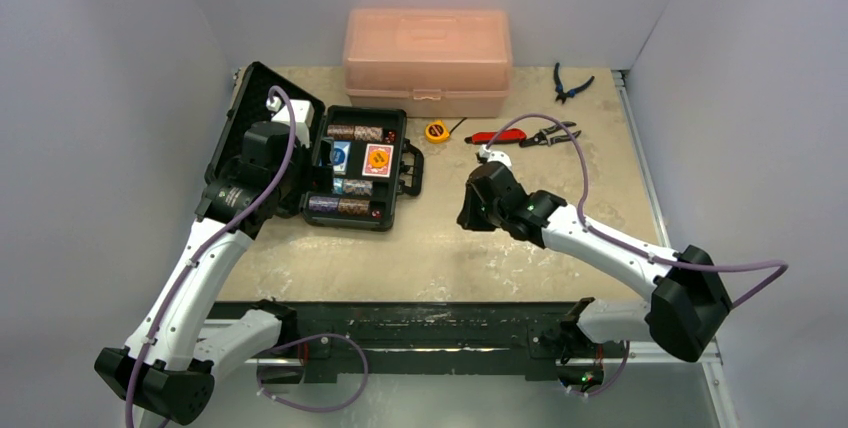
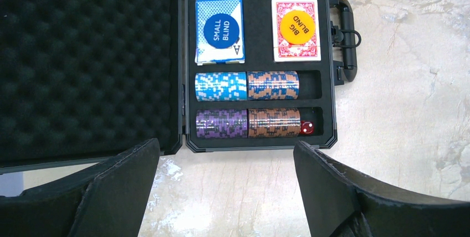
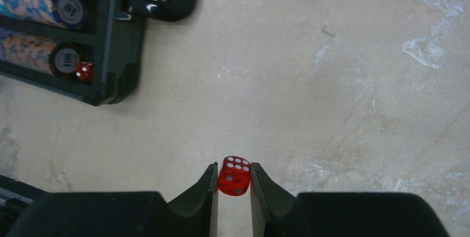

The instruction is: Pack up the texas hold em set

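Observation:
The small black briefcase (image 1: pixel 362 170) lies open left of centre, its foam-lined lid (image 2: pixel 88 60) flat to the left. Its tray holds chip stacks (image 2: pixel 246 86), a blue deck under a blue disc (image 2: pixel 220 30), a red deck under a yellow disc (image 2: pixel 296 26) and red dice (image 2: pixel 307 128). My left gripper (image 2: pixel 226 154) hangs open above the table just in front of the tray, with nothing between its fingers. To the right of the case, my right gripper (image 3: pixel 233 165) is shut on another red die (image 3: pixel 234 179), held above bare table. The case handle (image 3: pixel 172 4) faces it.
A translucent pink plastic box (image 1: pixel 428 58) stands at the back. A yellow tape measure (image 1: pixel 436 131), a red-handled tool (image 1: pixel 497 136) and pliers (image 1: pixel 552 134) lie behind my right gripper. Blue-handled pliers (image 1: pixel 570 83) lie at the back right. White walls close in both sides.

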Available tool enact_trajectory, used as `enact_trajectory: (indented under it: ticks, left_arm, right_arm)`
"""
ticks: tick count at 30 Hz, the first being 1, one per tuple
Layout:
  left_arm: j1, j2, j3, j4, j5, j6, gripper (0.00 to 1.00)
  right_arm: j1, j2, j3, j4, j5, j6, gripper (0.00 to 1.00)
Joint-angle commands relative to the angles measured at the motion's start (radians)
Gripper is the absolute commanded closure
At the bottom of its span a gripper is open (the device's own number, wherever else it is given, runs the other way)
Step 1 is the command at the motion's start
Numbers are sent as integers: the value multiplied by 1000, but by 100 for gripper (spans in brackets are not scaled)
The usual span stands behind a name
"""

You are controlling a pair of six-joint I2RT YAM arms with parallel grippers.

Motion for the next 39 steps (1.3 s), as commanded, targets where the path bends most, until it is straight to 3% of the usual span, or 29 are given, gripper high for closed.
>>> enact_trajectory:
  ticks: [1,25,39]
  left_arm:
    - [-5,-17,2,33,-4,11,9]
    - [-5,-26,2,33,0,11,9]
    - [-5,-42,2,34,2,9,9]
  right_arm:
    - [5,16,78,88,-50,-31,100]
    - [28,182,228,211,-174,-34,100]
    - [119,433,520,165,-115,-65,100]
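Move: The right hand already pinches the last red die. The free gap at the right end of the case's nearest row lies about 17 cm to its left, 7 cm ahead and 7 cm lower. From this hand, the placed die is some 19 cm left and 7 ahead, the nearest brown chips 23 left and 8 ahead, and the case handle 11 left and 19 ahead. From the left hand, that gap is roughly 13 cm right, 6 ahead and 20 below. Keeping the red die pinched between its fingertips, the right hand carries it mostly left, about 15 cm, towards the near right corner of the open case, while reaching some 5 cm forward and rising about as much. The rise comes early, levels off briefly and then resumes as the leftward sweep speeds up, and the hand turns about 15 degrees counter-clockwise with its left side rolling up a little, the fingers staying closed on the die. ##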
